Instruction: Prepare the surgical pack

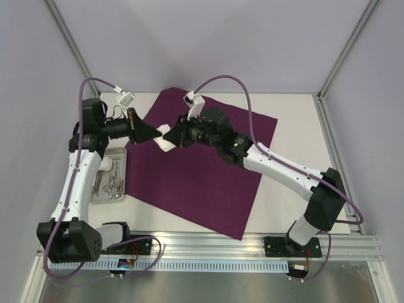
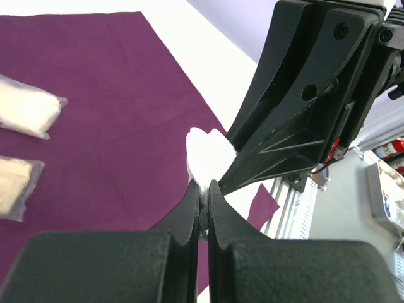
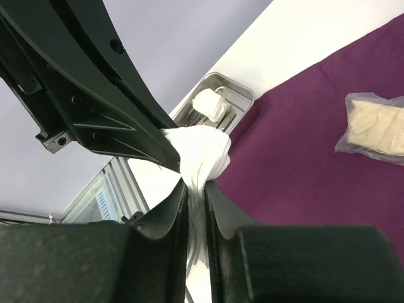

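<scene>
The surgical pack is a plum-purple drape [image 1: 202, 183] spread flat as a big square sheet over the table; it also shows in the left wrist view [image 2: 95, 95] and the right wrist view [image 3: 315, 177]. A folded white gauze cloth [image 1: 166, 144] hangs above the drape's left part, between both grippers. My right gripper [image 1: 175, 136] is shut on the cloth [image 3: 202, 148], as the right wrist view [image 3: 197, 186] shows. My left gripper [image 1: 159, 133] faces it tip to tip, with its jaws closed on the cloth's other edge [image 2: 205, 151].
A metal tray [image 1: 110, 177] with instruments and a white item stands left of the drape. Two clear plastic packets [image 2: 25, 107] [image 2: 16, 183] lie on the drape; one shows in the right wrist view [image 3: 372, 123]. Frame posts and a rail edge the table.
</scene>
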Tool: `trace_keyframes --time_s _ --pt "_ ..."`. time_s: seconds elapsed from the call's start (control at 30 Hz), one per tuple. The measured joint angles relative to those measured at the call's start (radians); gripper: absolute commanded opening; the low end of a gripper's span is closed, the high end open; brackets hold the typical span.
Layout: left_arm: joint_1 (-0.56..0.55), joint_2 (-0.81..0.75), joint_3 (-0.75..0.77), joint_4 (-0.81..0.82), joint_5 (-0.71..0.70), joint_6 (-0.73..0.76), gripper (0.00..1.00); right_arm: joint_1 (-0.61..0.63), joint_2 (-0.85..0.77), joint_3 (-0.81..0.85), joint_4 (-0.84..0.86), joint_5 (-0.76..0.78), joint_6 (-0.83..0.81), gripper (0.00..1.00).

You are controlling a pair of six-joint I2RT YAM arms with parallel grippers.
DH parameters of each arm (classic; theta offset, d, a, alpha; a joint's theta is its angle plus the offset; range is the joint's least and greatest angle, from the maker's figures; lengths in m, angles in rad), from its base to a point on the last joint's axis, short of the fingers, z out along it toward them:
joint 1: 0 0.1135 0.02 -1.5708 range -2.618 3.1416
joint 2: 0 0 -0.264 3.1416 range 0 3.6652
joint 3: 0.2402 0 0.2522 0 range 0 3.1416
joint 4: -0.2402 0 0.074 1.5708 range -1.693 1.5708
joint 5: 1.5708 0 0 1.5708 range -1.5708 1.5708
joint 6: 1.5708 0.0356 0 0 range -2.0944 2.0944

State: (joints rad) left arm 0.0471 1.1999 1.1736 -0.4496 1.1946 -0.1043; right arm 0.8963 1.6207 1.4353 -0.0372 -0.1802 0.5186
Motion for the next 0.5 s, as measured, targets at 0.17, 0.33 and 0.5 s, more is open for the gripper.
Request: trace_keyframes --time_s 0.17,0.33,0.5 --pt "0.000 -0.002 0.004 -0.050 -0.056 0.005 0.00 0.001 0.000 0.031 -0.063 0.008 -0.016 0.59" --pt "0.057 -0.005 -0.009 -0.095 -0.303 -0.002 0.00 0.000 0.000 0.035 -0.098 0.053 -0.027 0.66" --pt "0.287 0.015 -0.123 -0.065 -0.464 -0.004 0.00 -0.002 -0.002 0.000 -0.126 0.074 -0.021 0.66"
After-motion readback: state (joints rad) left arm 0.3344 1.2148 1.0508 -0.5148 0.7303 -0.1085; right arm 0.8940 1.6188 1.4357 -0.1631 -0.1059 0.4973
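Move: The gauze is already pinched between both grippers, its middle about 3 cm to the right gripper's left and 3 cm to the left gripper's right. The steel tray lies some 26 cm to the left gripper's left, roughly level with it and 29 cm below, with the gauze pile inside it 5 cm farther out than the tray's middle. The near packet is straight ahead of the left gripper by about 20 cm; the far packet is 28 cm ahead and 12 cm right, both 30 cm down. Open the right gripper to let go of the gauze, easing it only a few centimetres down and a little to the right. Keep the left gripper shut on the gauze and carry it about 14 cm left towards the tray, sinking some 9 cm and reaching slightly forward, while swinging the fingers round some 40 degrees counter-clockwise and tipping them farther down. ##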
